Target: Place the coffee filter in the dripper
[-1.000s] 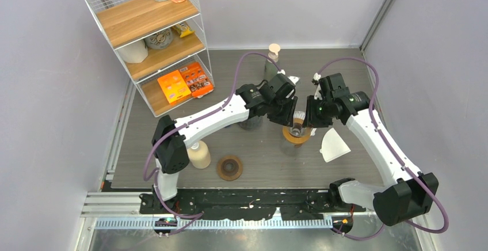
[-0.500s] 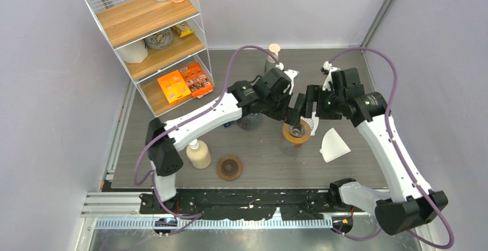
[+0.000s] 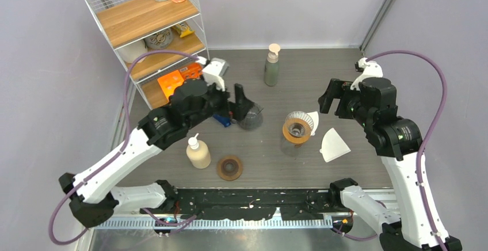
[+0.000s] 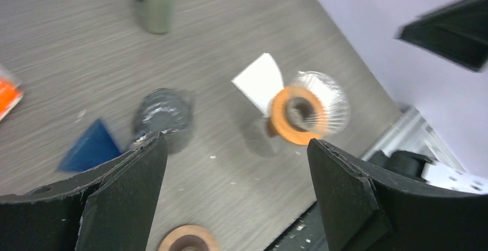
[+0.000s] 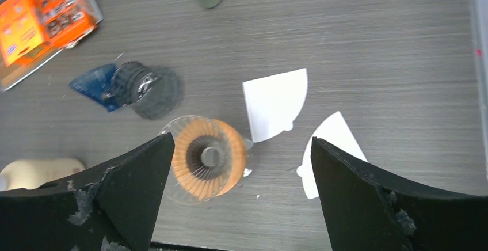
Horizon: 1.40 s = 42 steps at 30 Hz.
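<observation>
The dripper (image 3: 297, 128), a clear ribbed cone with an orange ring, stands on a glass near the table's middle; nothing is inside it. It also shows in the left wrist view (image 4: 305, 113) and the right wrist view (image 5: 208, 158). One white paper filter (image 3: 313, 119) lies flat against its far right side, also seen from the left wrist (image 4: 260, 81) and the right wrist (image 5: 275, 104). A second filter (image 3: 334, 145) lies further right (image 5: 331, 147). My left gripper (image 3: 241, 106) is open and empty, raised left of the dripper. My right gripper (image 3: 332, 97) is open and empty, raised to its right.
A dark glass (image 3: 251, 118) and a blue packet (image 3: 223, 120) sit left of the dripper. A green bottle (image 3: 271, 65) stands at the back. A cream pump bottle (image 3: 198, 153) and a brown disc (image 3: 229, 167) are at the front. A wire shelf (image 3: 144, 44) stands far left.
Both grippers have lifted away from the dripper, the left arm swinging far left and the right arm pulling back right. The dripper is now uncovered, with a filter beside it.
</observation>
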### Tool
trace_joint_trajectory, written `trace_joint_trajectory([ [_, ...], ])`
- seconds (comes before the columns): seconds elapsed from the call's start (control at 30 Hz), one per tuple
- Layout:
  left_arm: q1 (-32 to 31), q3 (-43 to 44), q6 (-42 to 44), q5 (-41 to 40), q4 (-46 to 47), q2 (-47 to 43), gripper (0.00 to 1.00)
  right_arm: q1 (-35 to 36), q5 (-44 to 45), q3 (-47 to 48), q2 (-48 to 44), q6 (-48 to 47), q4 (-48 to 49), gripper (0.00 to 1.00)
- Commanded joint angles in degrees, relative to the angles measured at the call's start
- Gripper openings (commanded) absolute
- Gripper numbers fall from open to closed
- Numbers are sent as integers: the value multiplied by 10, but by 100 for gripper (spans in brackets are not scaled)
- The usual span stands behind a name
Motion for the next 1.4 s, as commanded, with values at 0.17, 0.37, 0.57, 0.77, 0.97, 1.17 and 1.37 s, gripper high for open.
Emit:
trace_joint_trajectory([
  [0.17, 149, -197, -45, -17, 73, -100, 100, -112, 60, -48, 20, 27, 6, 96],
  [0.37, 202, -266, -53, 34, 141, -117, 100, -207, 19, -137, 51, 49, 43, 95],
  [0.57, 213, -311, -35, 43, 190, -124, 100, -294, 8, -239, 135, 59, 119, 95],
  [0.77, 222, -336, -22, 43, 202, -140, 99, -300, 8, -283, 222, 69, 152, 100],
  [0.97, 227, -347, -18, 42, 203, -145, 99, -279, -4, -326, 264, 80, 184, 97],
  [1.17, 231, -350, -18, 42, 201, -140, 99, -247, 15, -334, 293, 82, 198, 95],
  [1.37, 235, -351, -19, 43, 197, -142, 100, -238, 11, -349, 322, 87, 221, 93],
])
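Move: The coffee filter nearest the right wall lies some 9 cm to the right of the right hand, level with it in reach, and about 31 cm below. The second filter lies about 8 cm farther out and 3 cm to the hand's left, at the same depth. The dripper on its glass stands about 8 cm to the hand's left, 1 cm ahead, its middle some 17 cm below. From the left hand, the nearer filter is about 36 cm right, level in reach, 34 cm below. Down to the right-hand filter comes the right hand, sinking about 30 cm while swinging right, then easing back left by some 3 cm over the last stretch; the wrist tips steeply down and turns clockwise, and the open fingers end straddling the paper close to the table. The left hand, open and empty, withdraws down and to the left, away from the dripper, then all but stops. ##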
